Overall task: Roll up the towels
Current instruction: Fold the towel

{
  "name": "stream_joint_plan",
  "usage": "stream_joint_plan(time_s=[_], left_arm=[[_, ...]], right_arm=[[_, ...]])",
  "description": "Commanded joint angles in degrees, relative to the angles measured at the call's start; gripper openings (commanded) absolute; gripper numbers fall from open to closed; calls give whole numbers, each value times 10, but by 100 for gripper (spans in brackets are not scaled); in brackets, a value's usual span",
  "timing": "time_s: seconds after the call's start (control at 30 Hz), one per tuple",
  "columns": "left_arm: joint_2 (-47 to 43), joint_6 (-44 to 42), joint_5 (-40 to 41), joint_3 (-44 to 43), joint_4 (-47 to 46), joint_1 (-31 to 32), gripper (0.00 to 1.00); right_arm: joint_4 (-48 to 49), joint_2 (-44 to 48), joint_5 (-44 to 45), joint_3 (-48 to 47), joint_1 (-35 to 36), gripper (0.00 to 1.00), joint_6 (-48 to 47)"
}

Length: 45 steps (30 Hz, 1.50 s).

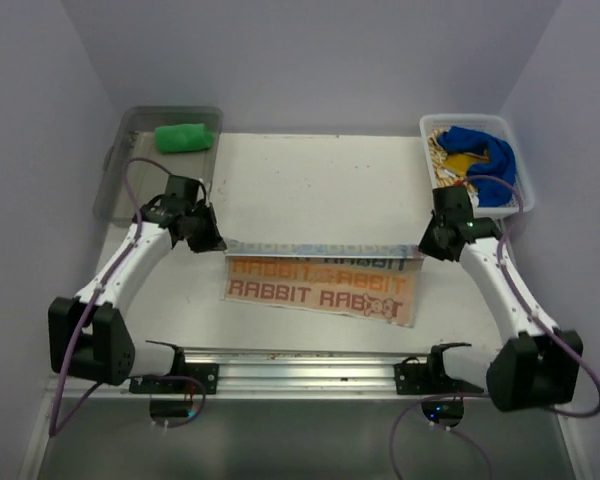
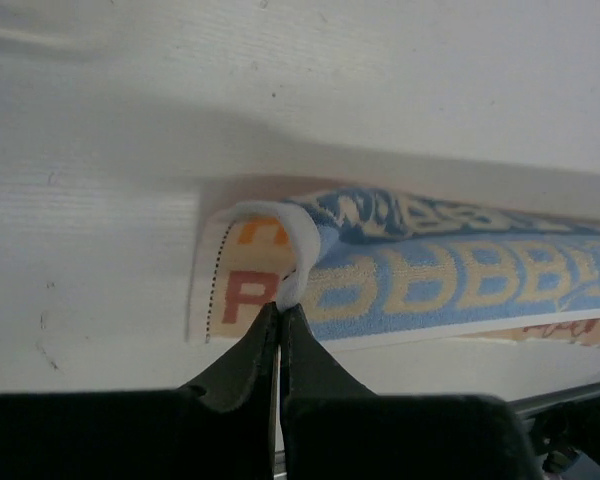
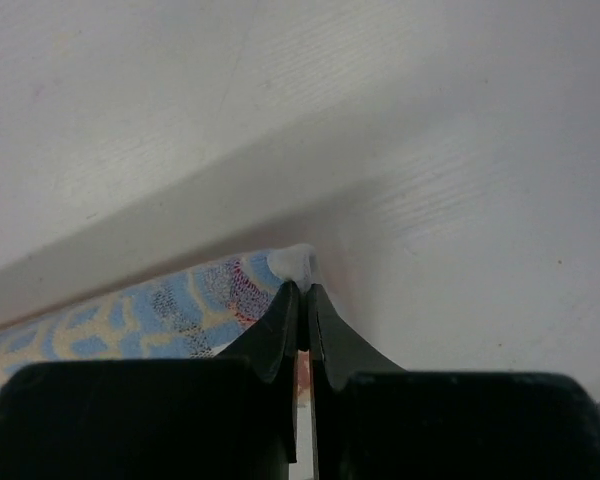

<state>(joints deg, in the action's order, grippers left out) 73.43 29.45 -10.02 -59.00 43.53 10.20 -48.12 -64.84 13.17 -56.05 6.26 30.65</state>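
Observation:
The orange-and-white towel (image 1: 320,290) lies flat mid-table, printed side up. Its far edge is turned over toward me, showing the blue-and-yellow reverse (image 2: 460,285). My left gripper (image 1: 212,243) is shut on the white hem at the towel's far left corner, seen pinched between the fingertips in the left wrist view (image 2: 280,310). My right gripper (image 1: 427,248) is shut on the far right corner, where the hem bulges just past the tips (image 3: 302,290) and the reverse side (image 3: 130,320) shows. A green towel (image 1: 184,137) lies rolled in the left bin. Blue (image 1: 485,150) and yellow-tan (image 1: 442,162) towels lie crumpled in the right bin.
A clear bin (image 1: 115,185) stands at the table's far left corner and a white bin (image 1: 525,190) at the far right. A metal rail (image 1: 300,362) with the arm bases runs along the near edge. Grey walls close in the sides.

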Motion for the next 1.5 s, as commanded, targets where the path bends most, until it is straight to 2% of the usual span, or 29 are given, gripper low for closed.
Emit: stream_joint_plan(time_s=[0.0,0.13,0.3,0.37,0.47,0.63,0.77,0.97,1.47], left_arm=[[76,-4,76,-23,-76,-10,0],[127,-3,83,-52,-98,-11,0],[192,-11,78,-97,-100,-11,0],[213,-12,76,-117,-96,-13,0],[217,-17,74,-125,-90,-13,0],[190,-29,69,-103,-79,-13,0],[144,-32,55,-53,-80,-13,0],[103,-30,41,17,-86,-13,0],[52,-26,26,107,-107,-12,0]], right_arm=[[137,-116,61,-39,-7,0,-13],[197,-219,56,-89,-8,0,-23],[190,-336,50,-193,-8,0,-39],[186,-350,49,-210,-8,0,-40],[190,-332,41,-192,-8,0,-38],[193,-255,23,-93,-8,0,-33],[187,-182,-2,-6,-8,0,-27],[178,-120,-19,70,-8,0,-25],[188,-112,-22,102,-8,0,-29]])
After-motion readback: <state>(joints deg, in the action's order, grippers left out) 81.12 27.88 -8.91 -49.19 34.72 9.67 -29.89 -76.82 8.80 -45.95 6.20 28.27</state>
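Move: Each hand already pinches a corner of the RABBIT towel, its edge raised between them. The towel's lying part is centred some 10 cm below both hands and 4 cm back, about 22 cm to the left hand's right and 23 cm to the right hand's left. The gray tray stands 24 cm ahead and 14 cm left of the left hand; the white basket, 26 cm ahead and 13 cm right of the right hand. Both hands keep the corners pinched, sweep forward (left 8, right 16 cm) and down, then draw back low. ##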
